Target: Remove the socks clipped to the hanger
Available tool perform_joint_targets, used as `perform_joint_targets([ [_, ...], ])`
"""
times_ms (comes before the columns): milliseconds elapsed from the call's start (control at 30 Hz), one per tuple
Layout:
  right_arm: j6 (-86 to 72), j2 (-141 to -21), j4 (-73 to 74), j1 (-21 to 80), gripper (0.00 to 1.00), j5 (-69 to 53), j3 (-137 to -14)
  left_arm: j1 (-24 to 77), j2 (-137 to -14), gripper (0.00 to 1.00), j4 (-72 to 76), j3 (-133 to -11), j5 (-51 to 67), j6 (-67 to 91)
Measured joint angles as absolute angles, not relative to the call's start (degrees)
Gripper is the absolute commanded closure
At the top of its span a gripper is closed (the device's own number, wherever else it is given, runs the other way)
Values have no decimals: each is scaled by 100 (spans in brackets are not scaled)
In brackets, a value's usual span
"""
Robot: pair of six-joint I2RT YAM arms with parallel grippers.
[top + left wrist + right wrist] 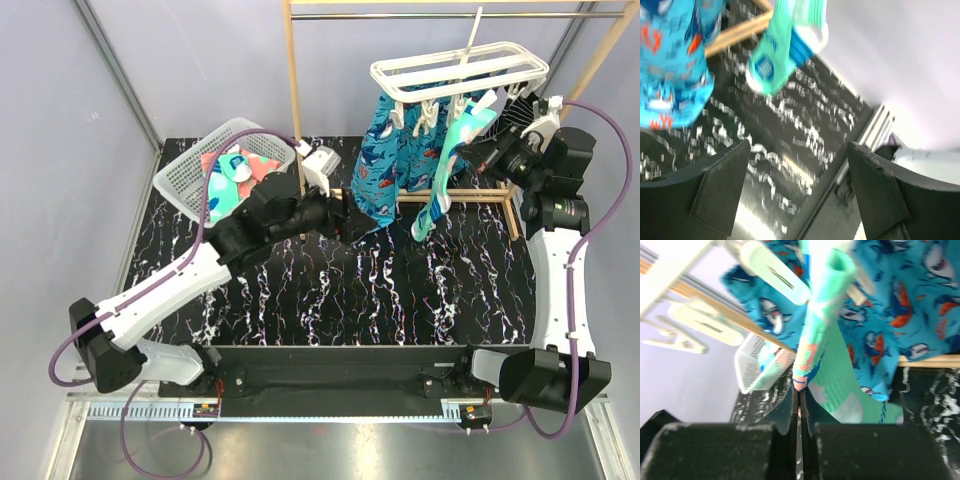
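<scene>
The white slatted hanger [460, 70] hangs from the wooden rack's top bar. A teal-green sock [445, 165] dangles from one of its clips [775, 275]. My right gripper [482, 150] is beside the sock's upper part. In the right wrist view its jaws [800, 392] are shut, with the sock's [835, 365] coral-patterned edge pinched at their tips. My left gripper [345, 215] is well above the table, by the blue shark-print cloth [385, 165]. It is open with nothing between its fingers [720, 185]; the sock's toe [775, 55] hangs beyond them.
A white mesh basket [180, 185] at the back left holds several socks [235, 168]. The wooden rack [293, 90] stands at the back, its base bar [470, 195] lying on the black marbled table. Other pale clips [705, 327] hang close to my right gripper.
</scene>
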State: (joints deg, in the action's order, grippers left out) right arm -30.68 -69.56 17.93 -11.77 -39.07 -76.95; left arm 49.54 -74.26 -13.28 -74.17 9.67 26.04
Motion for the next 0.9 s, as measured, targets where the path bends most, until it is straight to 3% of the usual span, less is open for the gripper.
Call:
perform_joint_targets([
  [900, -4689, -6469, 1011, -1068, 100, -4171, -7743, 5894, -10962, 15, -620, -10787, -908, 1780],
])
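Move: The mint sock hangs with its middle about 16 cm to the right of my empty left hand, 10 cm ahead and a little above. The front blue swim trunks hang about 12 cm ahead and 4 cm right of that hand. My right hand already pinches the sock's cuff edge; the clip still holding the sock sits roughly 8 cm above it, 6 cm ahead and 2 cm to its right, with the hanger's middle some 12 cm up and 10 cm ahead. My left hand swings about 15 cm right and 8 cm forward, to the sock's hanging part, arching up a few centimetres and sinking back on the way; its fingers stay wide open and its wrist tilts some 15 degrees. My right hand keeps its pinch on the cuff edge and lifts it about 6 cm, easing slightly back and left while rolling its left side up. ##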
